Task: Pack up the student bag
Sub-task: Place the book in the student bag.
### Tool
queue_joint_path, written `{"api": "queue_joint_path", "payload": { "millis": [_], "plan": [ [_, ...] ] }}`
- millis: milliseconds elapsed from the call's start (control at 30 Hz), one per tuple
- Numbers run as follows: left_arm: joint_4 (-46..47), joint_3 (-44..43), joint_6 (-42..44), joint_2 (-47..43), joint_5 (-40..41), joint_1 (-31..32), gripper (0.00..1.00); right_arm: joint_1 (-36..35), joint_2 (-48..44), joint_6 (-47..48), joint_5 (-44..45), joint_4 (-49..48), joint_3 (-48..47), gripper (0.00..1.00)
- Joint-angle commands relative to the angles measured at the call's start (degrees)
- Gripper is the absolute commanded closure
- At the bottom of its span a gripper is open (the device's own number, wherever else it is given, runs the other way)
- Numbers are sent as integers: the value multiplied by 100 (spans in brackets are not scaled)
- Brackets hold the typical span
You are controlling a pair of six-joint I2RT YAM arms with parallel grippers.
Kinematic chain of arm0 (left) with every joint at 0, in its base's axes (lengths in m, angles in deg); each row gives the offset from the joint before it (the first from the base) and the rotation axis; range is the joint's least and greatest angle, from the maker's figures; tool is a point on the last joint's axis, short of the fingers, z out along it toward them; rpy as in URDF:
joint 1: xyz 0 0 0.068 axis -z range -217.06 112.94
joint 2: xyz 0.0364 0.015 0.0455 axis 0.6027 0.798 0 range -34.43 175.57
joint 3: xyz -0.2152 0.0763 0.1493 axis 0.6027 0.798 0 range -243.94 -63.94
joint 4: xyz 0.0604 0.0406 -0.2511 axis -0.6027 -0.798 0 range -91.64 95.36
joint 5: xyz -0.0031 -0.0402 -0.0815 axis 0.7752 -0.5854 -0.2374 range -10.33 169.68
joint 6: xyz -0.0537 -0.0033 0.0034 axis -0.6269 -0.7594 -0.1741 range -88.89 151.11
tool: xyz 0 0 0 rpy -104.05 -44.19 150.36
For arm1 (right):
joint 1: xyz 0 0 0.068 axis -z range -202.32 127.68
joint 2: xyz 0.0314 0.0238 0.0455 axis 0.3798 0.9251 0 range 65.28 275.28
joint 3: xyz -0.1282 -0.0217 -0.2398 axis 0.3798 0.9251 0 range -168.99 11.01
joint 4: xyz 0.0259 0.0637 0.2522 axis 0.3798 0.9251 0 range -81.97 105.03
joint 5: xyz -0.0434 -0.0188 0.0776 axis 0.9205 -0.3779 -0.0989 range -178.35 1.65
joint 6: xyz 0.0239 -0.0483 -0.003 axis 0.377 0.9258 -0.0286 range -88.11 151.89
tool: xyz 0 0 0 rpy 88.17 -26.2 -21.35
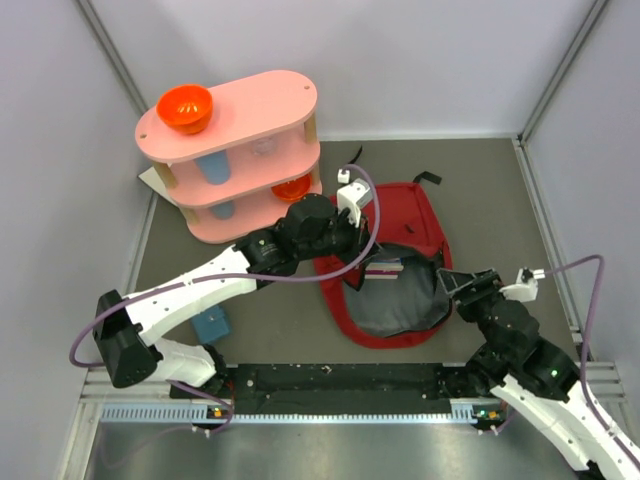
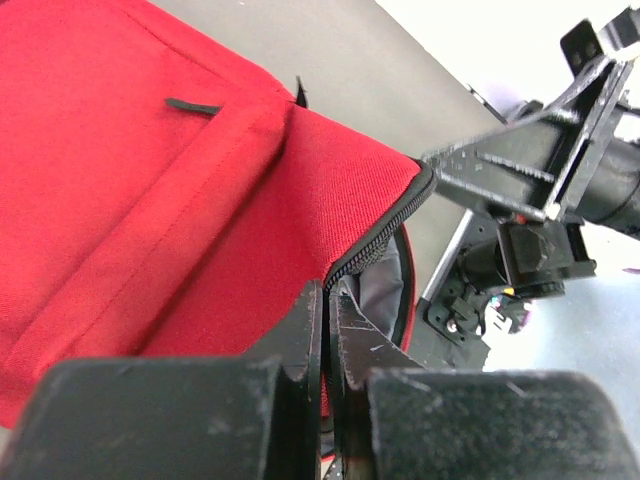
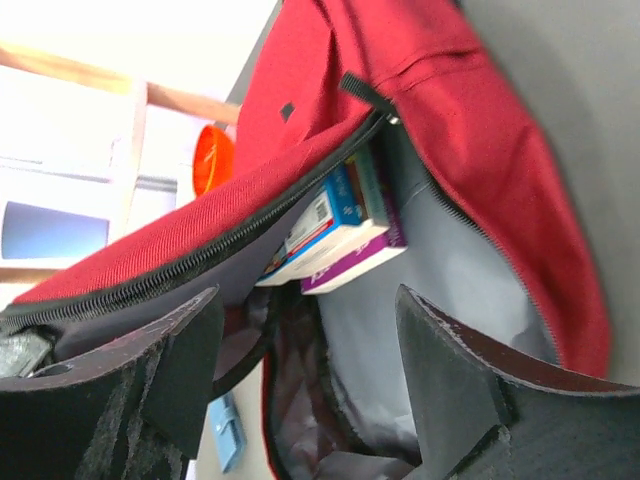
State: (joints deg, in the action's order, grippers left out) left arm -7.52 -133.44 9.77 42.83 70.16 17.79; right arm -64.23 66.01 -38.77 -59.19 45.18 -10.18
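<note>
The student bag lies flat in the middle of the table, dark red, its mouth facing the arms and showing grey lining. Two books lie inside, one with a blue cover on one with a purple cover. My left gripper is shut on the bag's upper zip edge and holds the flap up. My right gripper stands open at the right side of the mouth, with nothing between its fingers.
A pink three-tier shelf stands at the back left, with an orange bowl on top and a blue cup inside. A small blue item lies on the table by the left arm. Walls enclose the table.
</note>
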Motion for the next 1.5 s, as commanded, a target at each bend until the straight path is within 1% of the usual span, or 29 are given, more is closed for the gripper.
{"api": "queue_joint_path", "payload": {
  "millis": [0,67,100,133,233,267,333,367,400,433,533,633,667,700,733,767,800,867,900,967,1000,1033,1100,1133,1200,1233,1267,1300,1467],
  "plan": [
    [243,59,16,-149,-750,-18,100,16,-188,350,966,908,-623,28],
    [321,155,86,-132,-902,87,100,16,-91,595,1380,908,-815,27],
    [322,173,156,-79,-946,131,100,25,205,692,1494,908,-895,25],
    [165,103,226,-9,-1225,210,100,16,356,789,1661,908,-983,25],
    [-309,-46,472,298,-1455,438,100,16,926,1210,1899,908,-1343,20],
    [-381,-38,560,377,-1439,526,94,8,1051,1412,1943,900,-1509,18],
    [-469,102,570,352,-1212,763,88,16,1384,1580,1970,908,-1703,16],
    [-435,181,552,230,-1202,834,71,8,1490,1711,1979,908,-1748,15],
    [-330,365,561,177,-1280,913,59,16,1570,1765,1944,908,-1792,15],
    [-355,375,561,141,-1394,940,51,16,1710,1800,1926,908,-1827,14],
    [-540,375,526,-235,-1010,1063,40,16,1860,1775,1821,908,-1801,13],
    [-478,533,543,-832,9,1054,25,25,2001,1678,1707,908,-1740,12],
    [-365,577,544,-991,690,1045,21,25,2123,1730,1680,900,-1731,12],
    [-303,717,552,-1132,1141,1037,10,25,2202,1765,1628,908,-1731,12],
    [-250,796,526,-1360,1493,1002,3,42,2281,1800,1575,908,-1731,12],
    [-206,849,482,-1423,1793,923,1,77,2395,1862,1496,908,-1739,11],
    [-319,885,421,-1450,1909,583,1,130,2605,1871,1295,900,-1739,11],
    [-504,911,106,-1389,1622,72,1,227,2913,2054,1031,891,-1818,10],
    [-574,1007,-9,-1362,1298,-452,1,445,3289,2142,655,891,-1862,9],
    [-549,1148,-142,-1283,1024,-834,1,823,3634,2336,206,882,-1968,8],
    [-514,1262,-133,-1248,770,-1123,1,1034,3810,2389,-388,821,-1959,7],
    [-478,1289,-151,-1126,558,-1230,1,1532,4046,2503,-734,699,-1907,7],
    [-373,1403,-186,-967,250,-1519,1,1974,4233,2705,-1602,383,-1810,5],
    [-268,1430,-221,-784,75,-1608,1,2385,4329,2749,-1851,251,-1670,5],
    [-57,1569,-379,-642,-198,-1853,1,2748,4383,2864,-2508,-83,-1529,4],
    [135,1658,-440,-563,-347,-1907,1,2871,4409,2881,-2660,-146,-1424,3],
    [581,1763,-537,-519,-575,-1951,1,3047,4435,2899,-2749,-207,-1379,3],
    [707,1860,-607,-449,-664,-2082,1,3101,4470,2917,-2898,-251,-1336,3],
    [708,1720,-670,245,-797,-2364,1,3250,4559,2917,-3207,-401,-1124,1]
  ]
}}
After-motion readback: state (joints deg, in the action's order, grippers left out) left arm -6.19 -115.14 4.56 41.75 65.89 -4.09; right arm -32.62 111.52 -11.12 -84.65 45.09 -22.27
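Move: The student bag's near rim, where the flap held by the left hand must go, lies about 20 cm back, 6 cm right and 26 cm below it; the packed books are 6 cm right, 2 cm back, 23 cm down, and the bag's left edge about 11 cm left, 3 cm ahead, 24 cm down. From the empty right hand, the bag's right edge is roughly 3 cm ahead, 3 cm right and 14 cm below, the books 12 cm left, 4 cm ahead, 13 cm down. The bag's raised flap is drawn back and down over its opening by the left hand, some 10 cm back, before the fingers open and let go; that hand then swings forward and left, over a small rise, and sinks wide open towards the bag's left edge. The right hand moves right and up, then descends about 12 cm, a little forward, towards the right edge, tipping down some 30 degrees and opening further. ##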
